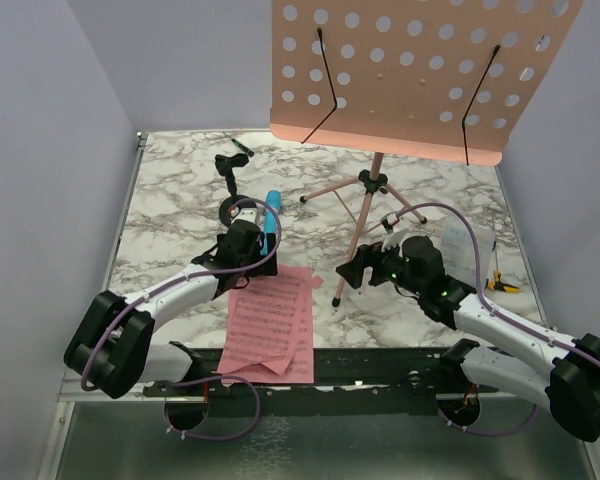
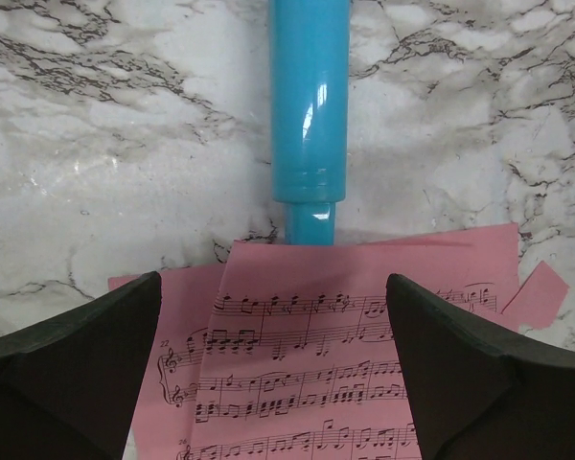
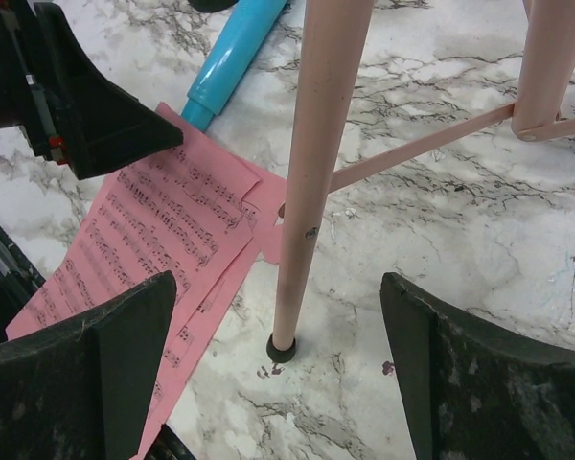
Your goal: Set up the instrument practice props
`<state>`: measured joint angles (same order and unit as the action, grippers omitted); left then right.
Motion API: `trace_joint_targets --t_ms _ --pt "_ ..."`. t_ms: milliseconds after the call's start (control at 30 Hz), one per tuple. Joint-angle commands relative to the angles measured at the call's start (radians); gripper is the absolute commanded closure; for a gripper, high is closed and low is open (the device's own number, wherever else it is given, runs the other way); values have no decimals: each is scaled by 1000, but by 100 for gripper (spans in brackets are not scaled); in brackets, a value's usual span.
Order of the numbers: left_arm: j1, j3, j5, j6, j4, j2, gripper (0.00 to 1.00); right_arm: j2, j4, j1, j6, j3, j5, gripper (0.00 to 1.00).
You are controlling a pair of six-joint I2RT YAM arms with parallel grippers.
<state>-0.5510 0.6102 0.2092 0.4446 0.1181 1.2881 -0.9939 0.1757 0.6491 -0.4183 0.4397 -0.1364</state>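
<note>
The salmon-pink music stand (image 1: 420, 70) stands at the back on thin tripod legs (image 1: 365, 215). Two pink sheet-music pages (image 1: 272, 322) lie overlapped on the marble table (image 1: 180, 200). The light-blue stick (image 1: 271, 222) lies flat, its near end tucked under the pages' far edge (image 2: 310, 115). My left gripper (image 1: 248, 252) is open and empty over the pages' top edge (image 2: 307, 364). My right gripper (image 1: 365, 268) is open, its fingers either side of the stand's near leg (image 3: 307, 192), whose foot (image 3: 282, 347) rests on the table. The pages and stick also show in the right wrist view (image 3: 163, 240).
A black clip-like holder (image 1: 230, 172) and a dark pen (image 1: 242, 147) lie at the back left. A clear plastic piece (image 1: 470, 248) and a small yellow item (image 1: 502, 286) sit at the right. Grey walls close in both sides.
</note>
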Motion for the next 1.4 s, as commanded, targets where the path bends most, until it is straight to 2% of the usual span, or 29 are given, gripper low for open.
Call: trace_joint_targets --t_ms 0,200,433,500,767,867,1000,1200,1367 --pt "45 13 -127 -6 -23 35 1 -5 23 7 1 -2 -16 8" --pt "97 -19 -269 4 -100 64 3 -6 24 7 0 -6 -22 8" --pt "103 -46 -389 20 -162 75 15 -1 30 7 -2 -11 -31 8" --pt "104 -47 -414 22 -166 73 25 3 31 8 -4 -10 -34 8" --pt "105 -35 -503 49 -164 49 52 8 40 7 -7 -1 -39 8" --pt "104 -35 -531 57 -169 46 68 2 44 7 -9 2 -45 8" --pt "104 -39 -554 57 -187 56 83 -2 51 8 -13 3 -50 9" --pt "104 -26 -587 65 -202 50 95 12 31 7 -7 11 -51 9" --pt "103 -8 -542 78 -202 -50 100 43 21 7 -4 11 -51 9"
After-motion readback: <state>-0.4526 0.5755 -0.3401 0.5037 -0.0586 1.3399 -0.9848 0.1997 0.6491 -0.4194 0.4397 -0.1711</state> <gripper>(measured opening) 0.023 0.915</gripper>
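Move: The upper sheet of music lies almost under the open left fingers: its far left corner is just below them, its middle some 13 cm back and 3 cm to the right, about 2 cm down. The blue tube's middle is about 10 cm ahead and 4 cm right, and the black stand's base about 13 cm ahead and 6 cm left. The tripod's near foot is roughly 20 cm right and 10 cm back. From the right hand, the sheet's middle lies about 19 cm left, 13 cm back and 10 cm down. The left fingertips come down about 1.5 cm onto the upper sheet's far left corner and drag it to the right while shutting from wide open to closed, pinching its edge. The hand travels some 6 cm right and 2 cm back, its left side dropping over 20 degrees as it turns some 15 degrees clockwise, then begins to rise slightly. ##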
